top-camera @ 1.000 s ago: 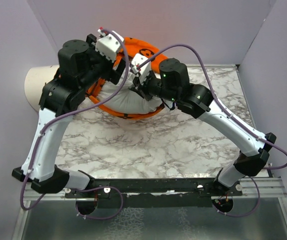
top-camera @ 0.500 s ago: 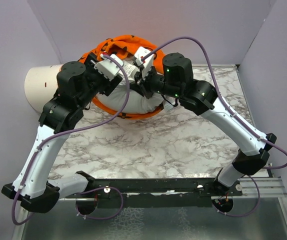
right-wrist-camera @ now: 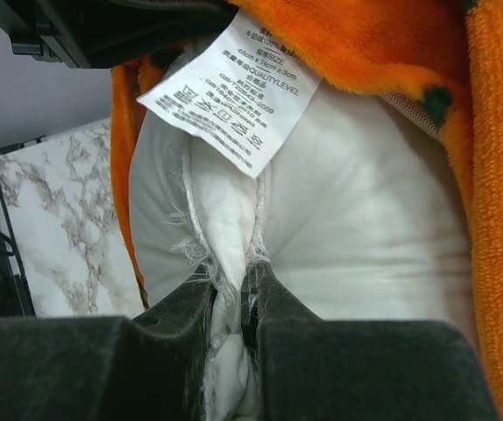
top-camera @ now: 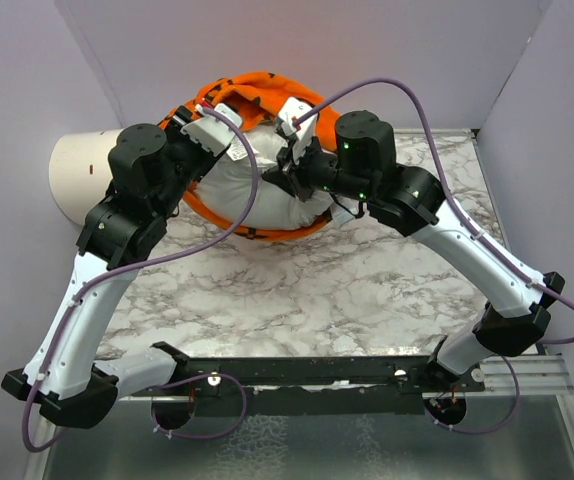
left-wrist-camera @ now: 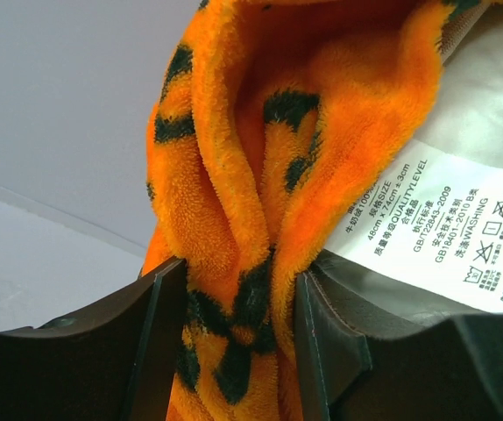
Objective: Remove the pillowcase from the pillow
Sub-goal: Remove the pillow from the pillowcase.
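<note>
The white pillow lies at the back middle of the marble table, with the orange pillowcase bunched behind it and rimming its underside. My left gripper is closing on a fold of the orange plush pillowcase at the pillow's back left; a printed white tag shows beside it. My right gripper is shut on the frayed seam of the pillow, just below its tag. Orange pillowcase fabric hangs at the right of the right wrist view.
A cream cylinder lies at the back left, behind my left arm. Lilac walls close in the table at the back and both sides. Marble tabletop spreads in front of the pillow.
My left gripper has moved left and is closing on the pillowcase. More white pillow is bared. My right gripper holds the pillow's seam and has hardly moved.
</note>
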Robot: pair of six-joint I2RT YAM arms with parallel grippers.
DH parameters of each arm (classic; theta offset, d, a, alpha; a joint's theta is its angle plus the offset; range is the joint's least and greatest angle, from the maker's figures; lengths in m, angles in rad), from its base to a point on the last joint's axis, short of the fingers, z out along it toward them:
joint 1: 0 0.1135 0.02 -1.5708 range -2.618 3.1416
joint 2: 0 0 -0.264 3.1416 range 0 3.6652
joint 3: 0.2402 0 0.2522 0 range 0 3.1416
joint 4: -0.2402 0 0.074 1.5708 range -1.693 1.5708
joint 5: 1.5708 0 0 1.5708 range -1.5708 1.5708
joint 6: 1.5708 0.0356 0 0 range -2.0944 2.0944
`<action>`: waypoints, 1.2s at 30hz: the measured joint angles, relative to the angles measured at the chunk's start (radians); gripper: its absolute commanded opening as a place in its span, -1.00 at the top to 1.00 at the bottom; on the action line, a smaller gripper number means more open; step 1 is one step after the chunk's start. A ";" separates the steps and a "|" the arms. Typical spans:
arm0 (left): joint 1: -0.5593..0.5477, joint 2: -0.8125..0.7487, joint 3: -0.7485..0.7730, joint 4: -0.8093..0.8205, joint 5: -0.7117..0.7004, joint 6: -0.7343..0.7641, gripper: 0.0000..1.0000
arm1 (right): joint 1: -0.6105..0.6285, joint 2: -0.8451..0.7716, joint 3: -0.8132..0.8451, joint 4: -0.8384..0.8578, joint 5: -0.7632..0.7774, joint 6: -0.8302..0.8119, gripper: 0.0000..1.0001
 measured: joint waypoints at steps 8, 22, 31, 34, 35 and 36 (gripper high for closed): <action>0.000 -0.040 -0.101 0.102 -0.093 0.099 0.43 | 0.000 -0.009 -0.003 -0.006 0.001 0.000 0.98; -0.002 0.133 0.057 0.325 -0.190 0.197 0.55 | -0.011 -0.278 -0.211 0.093 0.052 0.016 0.98; 0.068 0.235 0.272 0.136 -0.037 -0.001 0.59 | -0.009 -0.372 -0.229 0.113 0.185 0.009 0.98; 0.148 0.248 0.293 0.086 0.053 -0.078 0.61 | -0.003 -0.369 -0.224 0.115 0.247 0.000 0.98; 0.176 0.249 0.293 0.069 0.085 -0.104 0.61 | -0.001 -0.367 -0.225 0.116 0.262 -0.002 0.98; 0.206 0.250 0.290 0.053 0.119 -0.130 0.61 | 0.002 -0.364 -0.225 0.118 0.273 -0.004 0.98</action>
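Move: The pillowcase edge is already bunched between the left hand's half-open fingers, its fold about 1 cm ahead. The pillow's care label lies some 6 cm right, 3 cm back and 4 cm lower. From the right hand, which already grips the pillow's white seam, that edge is roughly 12 cm left, 7 cm ahead and 5 cm higher; the label is around 6 cm left, 4 cm ahead, 2 cm higher. The pillowcase edge is pinched as the left fingers close from about half open to nearly shut, and this fold is carried roughly 7 cm forward and 5 cm up, ending slightly left. The pillow's seam stays clamped in the right hand, which after a brief pause draws it some 11 cm right and 7 cm up, away from the left hand, turning moderately clockwise. ##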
